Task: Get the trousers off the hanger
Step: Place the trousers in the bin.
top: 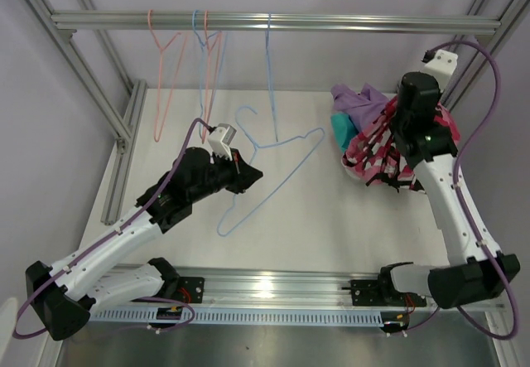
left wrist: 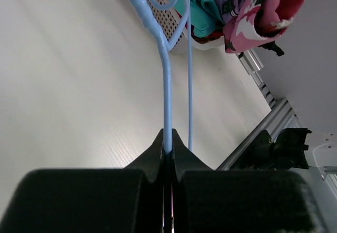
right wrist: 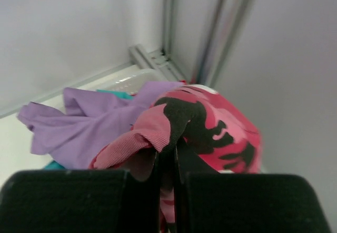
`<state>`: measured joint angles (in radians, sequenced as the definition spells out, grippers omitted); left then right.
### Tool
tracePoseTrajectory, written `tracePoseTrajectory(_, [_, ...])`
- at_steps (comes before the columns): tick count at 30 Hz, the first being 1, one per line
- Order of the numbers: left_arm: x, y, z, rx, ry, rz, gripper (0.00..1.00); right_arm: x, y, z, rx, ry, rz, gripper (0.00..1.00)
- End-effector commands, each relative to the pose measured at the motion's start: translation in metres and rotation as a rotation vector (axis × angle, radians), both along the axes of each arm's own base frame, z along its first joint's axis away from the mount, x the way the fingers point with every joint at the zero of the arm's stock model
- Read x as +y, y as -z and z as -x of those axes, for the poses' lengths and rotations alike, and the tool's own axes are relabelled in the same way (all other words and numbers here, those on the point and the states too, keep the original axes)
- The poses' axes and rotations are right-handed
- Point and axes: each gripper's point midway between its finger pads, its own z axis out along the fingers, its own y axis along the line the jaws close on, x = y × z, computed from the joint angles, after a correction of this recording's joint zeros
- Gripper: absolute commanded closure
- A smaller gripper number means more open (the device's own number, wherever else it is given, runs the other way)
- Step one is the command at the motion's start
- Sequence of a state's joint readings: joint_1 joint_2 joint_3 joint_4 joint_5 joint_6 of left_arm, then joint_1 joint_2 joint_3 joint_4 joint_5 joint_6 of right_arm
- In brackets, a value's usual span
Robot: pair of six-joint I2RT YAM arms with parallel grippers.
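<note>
A bare light-blue wire hanger [top: 267, 77] is held off the top rail [top: 348, 24], its body tilted out over the table. My left gripper [top: 253, 171] is shut on the hanger's left shoulder wire, fingertips pinched round it [left wrist: 168, 139]. My right gripper [right wrist: 168, 146] is shut on a fold of the pink camouflage trousers [right wrist: 210, 122], held over a pile at the back right [top: 373, 158]. Lilac trousers [right wrist: 89, 122] and teal trousers [top: 341, 124] lie in that pile. The right fingers are hidden under the arm in the top view.
A white perforated basket [left wrist: 162, 25] holds the pile. A pink hanger [top: 170, 60] and a blue and a pink one together [top: 207, 56] hang bare at the rail's left. Frame posts stand at the table's corners [top: 124, 135].
</note>
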<state>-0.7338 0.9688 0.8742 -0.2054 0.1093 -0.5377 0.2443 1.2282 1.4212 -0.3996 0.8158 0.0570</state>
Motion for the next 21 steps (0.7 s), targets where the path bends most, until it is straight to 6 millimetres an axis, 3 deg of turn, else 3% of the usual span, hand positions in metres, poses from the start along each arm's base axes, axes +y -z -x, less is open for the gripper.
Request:
tracePoseTrajectory(1, [-0.003,-0.032,0.0,-0.075,0.022,0.041,0.99,0.015,-0.041,-0.042,-0.18,-0.118,-0.109,1.0])
tracePoseTrajectory(3, [-0.003,-0.032,0.0,-0.076,0.019,0.041,0.99,0.016,-0.034,-0.063,-0.182,-0.135,-0.113,1.0])
tracePoseTrajectory(4, [-0.003,-0.032,0.0,-0.076,0.017,0.04,1.0,0.017,-0.019,-0.081,-0.148,-0.148,-0.114,1.0])
tracePoseTrajectory(7, [-0.004,-0.031,-0.002,-0.074,0.017,0.034,1.0,0.025,-0.001,-0.115,-0.125,-0.173,-0.115,1.0])
tracePoseTrajectory(10, [-0.005,-0.028,-0.002,-0.07,0.02,0.028,0.99,0.029,0.015,-0.138,-0.092,-0.181,-0.112,1.0])
tracePoseTrajectory(14, [-0.004,-0.028,-0.002,-0.068,0.02,0.029,1.0,0.037,0.087,-0.162,0.012,-0.198,-0.126,1.0])
tracePoseTrajectory(16, [-0.005,-0.028,-0.003,-0.068,0.02,0.027,0.99,0.042,0.121,-0.166,0.052,-0.21,-0.151,1.0])
tracePoseTrajectory(17, [-0.005,-0.027,-0.002,-0.067,0.022,0.026,0.99,0.041,0.154,-0.168,0.106,-0.204,-0.158,1.0])
tracePoseTrajectory(21, [-0.004,-0.025,-0.003,-0.064,0.018,0.022,1.0,0.034,0.22,-0.17,0.233,-0.169,-0.199,1.0])
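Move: The right hand already has the camouflage trousers pinched. The bin's middle is about 17 cm ahead of it, nearly in line sideways and roughly 30 cm below. The purple trousers heaped at the bin's far left corner lie some 23 cm ahead and 11 cm to the left, the teal ones about 15 cm ahead and 16 cm left, both around 26 cm lower. From the left hand the bin is about 30 cm ahead, 47 cm right and 18 cm lower. Still pinching the camouflage trousers in shut fingers, the right hand carries them forward over the bin, about 17 cm, and sinks as far, with a small drift left; the reach comes first and the drop steepens as it slows. The wrist turns some 10 degrees counter-clockwise and tips slightly down. The left hand stays put, holding the blue hanger. ##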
